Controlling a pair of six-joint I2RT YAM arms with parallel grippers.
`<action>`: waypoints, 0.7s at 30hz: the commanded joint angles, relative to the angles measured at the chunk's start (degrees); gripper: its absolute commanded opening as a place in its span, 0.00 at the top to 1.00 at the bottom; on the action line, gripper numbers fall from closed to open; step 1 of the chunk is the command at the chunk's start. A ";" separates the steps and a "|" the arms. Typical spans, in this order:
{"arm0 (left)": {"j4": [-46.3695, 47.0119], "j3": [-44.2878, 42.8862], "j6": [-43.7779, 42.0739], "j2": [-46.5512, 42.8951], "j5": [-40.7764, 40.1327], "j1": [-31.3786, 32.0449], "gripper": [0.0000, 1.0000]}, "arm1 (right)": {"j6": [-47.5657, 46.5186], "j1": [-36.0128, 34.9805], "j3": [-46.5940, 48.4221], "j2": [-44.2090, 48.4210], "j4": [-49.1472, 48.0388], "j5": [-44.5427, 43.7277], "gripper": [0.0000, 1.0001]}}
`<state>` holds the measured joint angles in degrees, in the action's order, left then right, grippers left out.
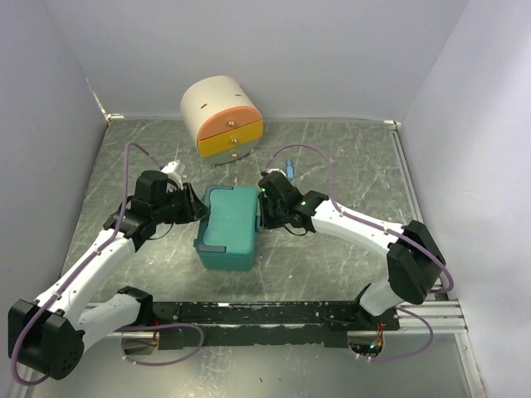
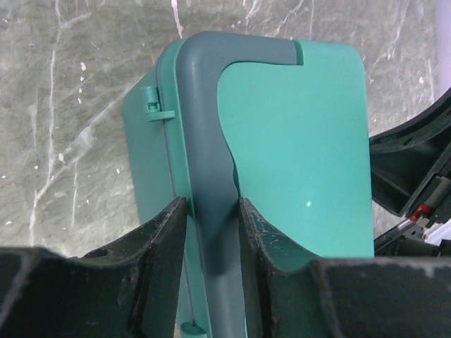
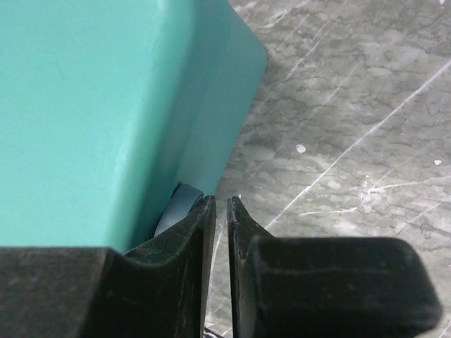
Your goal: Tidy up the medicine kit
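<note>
The teal-green medicine kit (image 1: pixel 228 224) lies lid shut in the middle of the table, between my two grippers. My left gripper (image 1: pixel 197 209) is at its left side. In the left wrist view its fingers (image 2: pixel 210 211) press on both sides of the kit's grey handle (image 2: pixel 208 127). The teal lid (image 2: pixel 303 141) fills part of the frame beyond. My right gripper (image 1: pixel 264 207) is at the kit's right side. In the right wrist view it (image 3: pixel 221 204) is shut down to a thin slit with nothing in it, beside the kit's wall (image 3: pixel 106 105) and a grey part (image 3: pixel 180 204) at its foot.
A cream rounded cabinet (image 1: pixel 221 116) with an orange and a yellow drawer stands at the back. A small blue object (image 1: pixel 289 168) lies behind the right arm. Grey walls close in three sides.
</note>
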<state>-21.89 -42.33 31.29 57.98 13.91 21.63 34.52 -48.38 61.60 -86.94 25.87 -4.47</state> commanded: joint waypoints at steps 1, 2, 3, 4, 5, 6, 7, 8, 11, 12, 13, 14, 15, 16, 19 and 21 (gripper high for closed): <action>4.35 4.66 4.92 3.04 10.00 1.34 0.62 | 0.00 -0.44 -0.28 1.65 -13.30 8.69 0.85; 5.38 5.09 5.86 3.19 10.33 1.51 0.62 | 0.32 -0.11 -0.69 1.89 -14.28 10.07 0.85; 6.20 5.40 6.84 3.26 10.21 1.82 0.62 | 0.75 0.07 -1.14 2.22 -15.15 10.97 0.85; 7.15 5.67 7.89 3.20 10.05 2.18 0.62 | 1.13 0.26 -1.80 2.74 -15.89 11.03 0.86; 8.20 5.94 9.22 3.20 9.69 2.65 0.61 | 1.46 0.58 -2.39 3.42 -16.26 10.22 0.86; 9.47 6.20 10.81 3.17 9.30 3.16 0.61 | 1.88 1.28 -3.05 4.06 -16.05 9.30 0.86; 11.22 6.65 12.42 3.00 8.87 3.75 0.61 | 2.37 2.27 -3.63 4.89 -15.72 8.35 0.86; 12.70 7.06 13.66 2.83 8.40 4.48 0.61 | 2.89 3.45 -3.79 5.81 -15.14 7.04 0.86; 9.75 4.73 12.76 2.09 2.91 5.17 0.55 | 4.45 6.50 -7.26 8.97 -10.46 0.13 0.85; 5.93 2.59 11.29 1.74 -0.99 5.18 0.52 | 4.49 7.04 -7.83 10.26 -8.49 -2.66 0.83; 2.02 0.38 9.66 1.19 -4.43 5.18 0.48 | 4.43 7.43 -8.42 11.62 -6.50 -5.63 0.82; -2.79 -1.74 8.17 0.46 -7.97 5.18 0.45 | 4.23 7.58 -9.09 13.09 -4.90 -7.81 0.79; -5.91 -3.81 6.89 -0.65 -11.22 5.18 0.41 | 3.85 7.67 -9.65 14.62 -3.31 -9.53 0.77; -8.16 -5.50 5.76 -1.92 -14.25 5.17 0.37 | 3.61 7.82 -10.17 16.20 -1.80 -11.10 0.74; -13.44 -10.08 2.85 -6.72 -20.32 5.16 0.29 | 3.41 7.87 -10.48 22.09 3.52 -15.36 0.55; -15.94 -12.34 1.21 -11.08 -23.55 5.16 0.13 | 3.35 7.85 -10.41 26.62 6.53 -17.80 0.40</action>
<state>-29.17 -48.71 37.17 54.30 1.02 26.72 37.69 -40.82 51.57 -66.81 25.78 -14.20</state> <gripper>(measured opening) 0.728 0.506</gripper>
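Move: The closed medicine kit stands between the hands: its middle is about 7 cm right of the left hand, 1 cm nearer the bases and 6 cm lower, while the dark handle on its left edge sits right between the left fingers. The kit's latch is some 2 cm to the right hand's left, level with the fingertips, the kit's middle about 8 cm left, 1 cm back and 2 cm down. The blue tube lies some 17 cm ahead, 7 cm right and 8 cm below the right hand. Rightward first: the left hand, its fingers still around the handle, pushes the kit along about 2.5 cm and slightly forward, then swings back left, opens off the handle and rises some 4 cm. The right hand, still nearly shut at the latch, hardly moves at first, then backs off about 9 cm to the right and 5 cm up, opening its fingers to about half. ##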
